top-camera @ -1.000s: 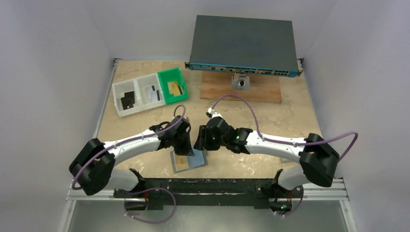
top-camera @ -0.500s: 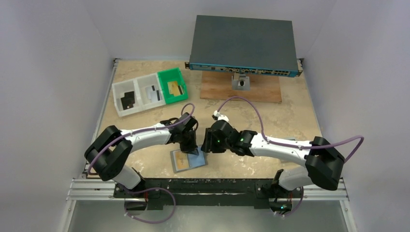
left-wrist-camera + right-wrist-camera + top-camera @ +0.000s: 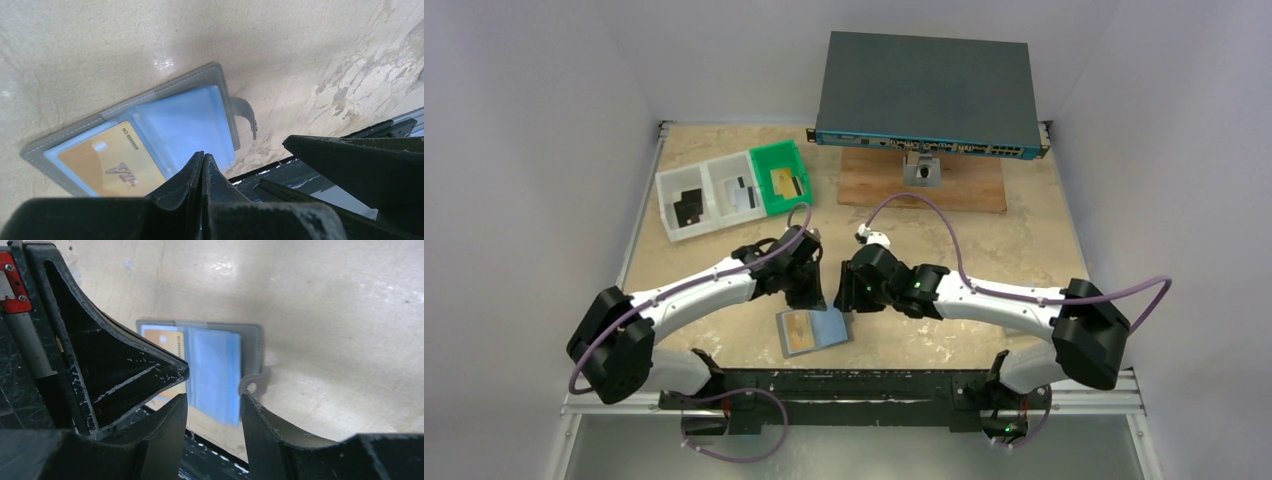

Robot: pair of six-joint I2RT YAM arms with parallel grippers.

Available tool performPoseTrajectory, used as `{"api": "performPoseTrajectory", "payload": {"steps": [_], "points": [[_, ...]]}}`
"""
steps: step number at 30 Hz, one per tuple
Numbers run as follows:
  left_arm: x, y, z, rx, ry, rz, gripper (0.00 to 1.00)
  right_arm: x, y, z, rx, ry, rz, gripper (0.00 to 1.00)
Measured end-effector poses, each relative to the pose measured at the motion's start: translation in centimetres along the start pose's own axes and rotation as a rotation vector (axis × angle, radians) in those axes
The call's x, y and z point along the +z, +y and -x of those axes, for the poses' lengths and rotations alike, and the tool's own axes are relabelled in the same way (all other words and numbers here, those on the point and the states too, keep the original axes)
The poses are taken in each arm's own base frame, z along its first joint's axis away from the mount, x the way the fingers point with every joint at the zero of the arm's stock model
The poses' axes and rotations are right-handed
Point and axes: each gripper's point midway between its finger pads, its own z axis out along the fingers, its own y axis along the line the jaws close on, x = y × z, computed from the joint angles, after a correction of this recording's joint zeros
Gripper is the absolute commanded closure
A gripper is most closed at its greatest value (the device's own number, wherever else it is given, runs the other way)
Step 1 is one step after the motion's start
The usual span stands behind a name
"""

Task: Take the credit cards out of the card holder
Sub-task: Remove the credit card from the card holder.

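The card holder [image 3: 815, 331] lies open near the table's front edge, a grey wallet with bluish clear pockets [image 3: 185, 122] and a strap with a stud [image 3: 252, 385]. A gold credit card [image 3: 110, 162] sits in its left pocket [image 3: 167, 342]. My left gripper [image 3: 202, 156] is shut with nothing in it and hovers just above the holder's far edge [image 3: 809, 295]. My right gripper [image 3: 214, 401] is open beside it [image 3: 838, 296], over the blue pockets [image 3: 215, 367], holding nothing. In the right wrist view the left gripper's dark fingers [image 3: 125, 370] cover part of the holder.
At the back left stand three trays: a white one [image 3: 664, 190] with black cards, a white one [image 3: 719, 170] with a silver card, and a green one [image 3: 794, 155] with a gold card. A large dark box with ports [image 3: 924, 90] rests on a wooden board [image 3: 969, 185]. The front rail [image 3: 844, 382] runs close in front of the holder.
The left gripper has drawn up a little from the holder, while the right has stayed at about the same height. The blue pocket leaf now lies uncovered.
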Motion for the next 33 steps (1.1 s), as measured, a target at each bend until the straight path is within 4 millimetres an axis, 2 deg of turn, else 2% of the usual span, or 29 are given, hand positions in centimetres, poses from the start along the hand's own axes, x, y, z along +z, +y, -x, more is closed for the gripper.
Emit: {"api": "performPoseTrajectory", "payload": {"steps": [5, 10, 15, 21, 30, 33], "points": [[-1.6, 1.2, 0.7, -0.013, -0.043, 0.002, 1.0, 0.3, 2.1, 0.0, -0.034, 0.007, 0.029, 0.56], [-2.8, 4.0, 0.8, -0.066, -0.084, 0.031, 1.0, 1.4, 3.5, -0.8, -0.069, 0.037, 0.038, 0.57], [-2.4, 7.0, -0.7, -0.101, -0.06, 0.088, 1.0, 3.4, 4.4, -2.6, -0.104, 0.099, 0.04, 0.57], [-1.3, 9.1, -2.7, -0.117, -0.013, 0.135, 1.0, 5.6, 4.6, -4.8, -0.118, 0.18, 0.061, 0.57], [0.0, 9.6, -3.0, -0.122, 0.011, 0.152, 1.0, 7.0, 5.5, -6.3, -0.108, 0.231, 0.131, 0.59], [0.3, 9.4, -2.8, -0.122, 0.012, 0.141, 1.0, 7.2, 5.0, -6.6, -0.089, 0.24, 0.145, 0.59]]}}
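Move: The gold card in the open card holder lies about 7 cm to my left hand's left, 3 cm back and 5 cm below it. From my right hand it is some 9 cm left, 3 cm back and 7 cm down. The empty blue sleeve beside the card is about 3 cm left of my right hand and 2 cm back; the holder's snap strap is about 1 cm to its right and 1 cm back, both roughly 7 cm lower. I swing both hands left together across the blue sleeve to the gold card, about 8 cm, first rising a touch, then sinking and drawing back. My shut left fingertips come down at the card's left edge; my right fingers, still half open, drop some 6 cm with one tip to either side of the card's middle, that wrist turning roughly 15 degrees counter-clockwise. ##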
